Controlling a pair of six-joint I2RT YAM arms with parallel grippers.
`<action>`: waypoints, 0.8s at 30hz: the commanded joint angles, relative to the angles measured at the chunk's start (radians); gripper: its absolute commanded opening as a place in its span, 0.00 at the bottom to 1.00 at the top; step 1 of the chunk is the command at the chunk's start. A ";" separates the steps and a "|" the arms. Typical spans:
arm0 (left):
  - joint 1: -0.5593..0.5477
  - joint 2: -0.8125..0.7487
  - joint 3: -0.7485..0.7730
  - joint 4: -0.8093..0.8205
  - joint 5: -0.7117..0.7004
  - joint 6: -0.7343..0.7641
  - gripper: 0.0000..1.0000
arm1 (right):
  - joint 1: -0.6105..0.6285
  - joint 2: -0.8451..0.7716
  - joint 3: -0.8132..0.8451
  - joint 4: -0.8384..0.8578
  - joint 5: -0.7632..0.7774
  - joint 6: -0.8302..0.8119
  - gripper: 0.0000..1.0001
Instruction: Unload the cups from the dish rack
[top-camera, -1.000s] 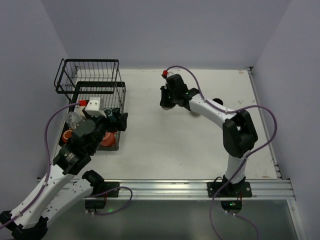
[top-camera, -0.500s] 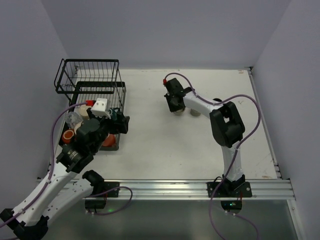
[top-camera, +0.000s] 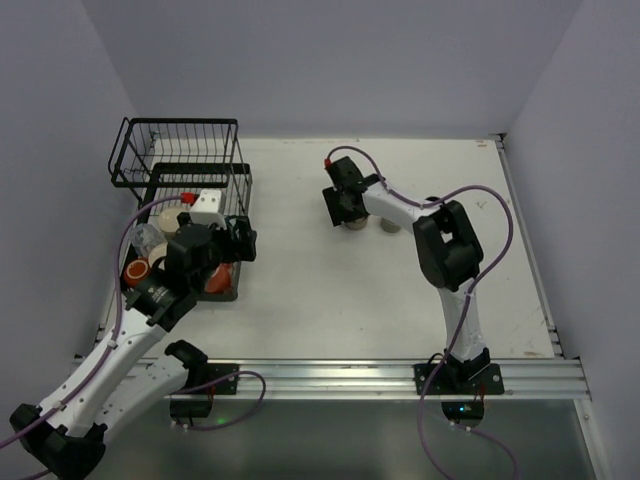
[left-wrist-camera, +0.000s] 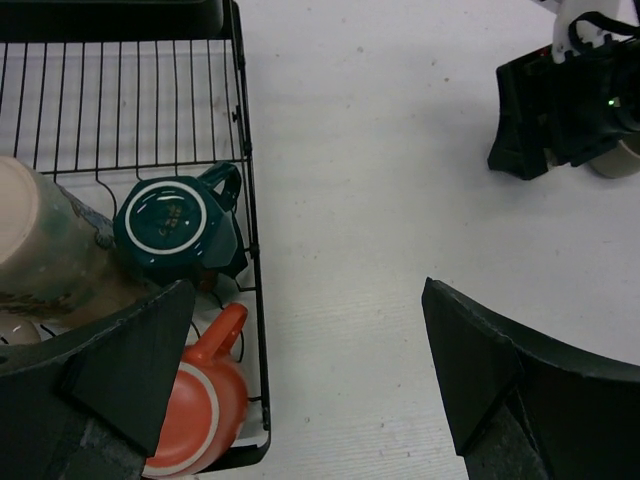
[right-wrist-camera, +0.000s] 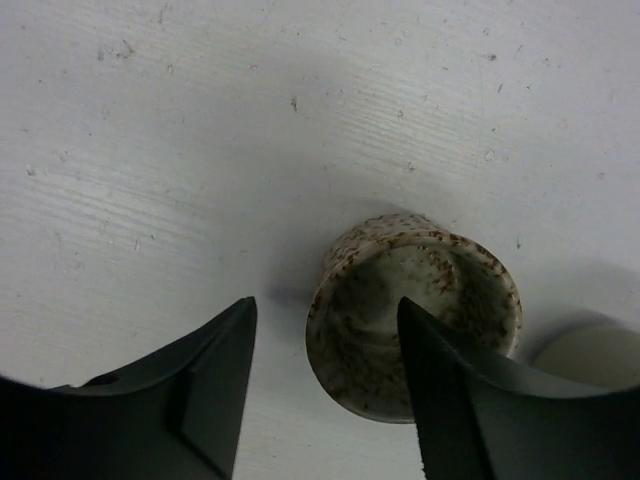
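Observation:
The black wire dish rack (top-camera: 178, 140) stands at the table's left. Its lower tray holds a dark teal cup (left-wrist-camera: 170, 222), an orange-red cup (left-wrist-camera: 195, 400) and a large beige cup (left-wrist-camera: 40, 250), all upside down or on their sides. My left gripper (left-wrist-camera: 310, 380) hovers open over the rack's right edge, holding nothing. At centre, a speckled beige cup (right-wrist-camera: 415, 310) stands upright on the table. My right gripper (right-wrist-camera: 325, 305) is open astride its near wall, one finger inside, one outside with a gap.
A cream cup (right-wrist-camera: 590, 355) stands just right of the speckled one. A dark cup (top-camera: 435, 203) sits farther right behind the right arm. A second orange cup (top-camera: 135, 270) and a clear tumbler (top-camera: 145, 238) sit at the rack's left end.
My right gripper came down with the speckled cup, set it on the table and opened. The left arm edged down over the rack's right edge, still open.

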 joint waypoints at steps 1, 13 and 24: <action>0.014 0.012 0.011 -0.031 -0.062 -0.015 1.00 | 0.000 -0.115 -0.002 -0.005 -0.026 0.011 0.65; 0.014 -0.040 0.091 -0.364 -0.194 -0.318 0.99 | 0.000 -0.459 -0.315 0.180 -0.235 0.109 0.99; 0.012 -0.086 -0.024 -0.439 -0.256 -0.570 0.96 | 0.002 -0.586 -0.459 0.286 -0.325 0.140 0.97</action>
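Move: Below the left hand the red cup sits in the rack, about 6 cm to its left, 2 cm back and some 17 cm down; the green mug is 10 cm farther out than the red cup, and a tall pale mug stands about 9 cm left of it. From the right hand, the speckled cup's middle is about 4 cm right and 3 cm below, one fingertip inside its rim; a second pale cup stands 8 cm right of it. Lifting clear of the speckled cup, the right hand draws its fingertip out of the rim as the fingers go on from half to wide open, rising some 10 cm, backing off about 8 cm and rolling left side up. Meanwhile the open left hand first slides left and down, then back as well, closing in on the red cup from above, swinging some 20 degrees counter-clockwise and tipping its fingers down. ##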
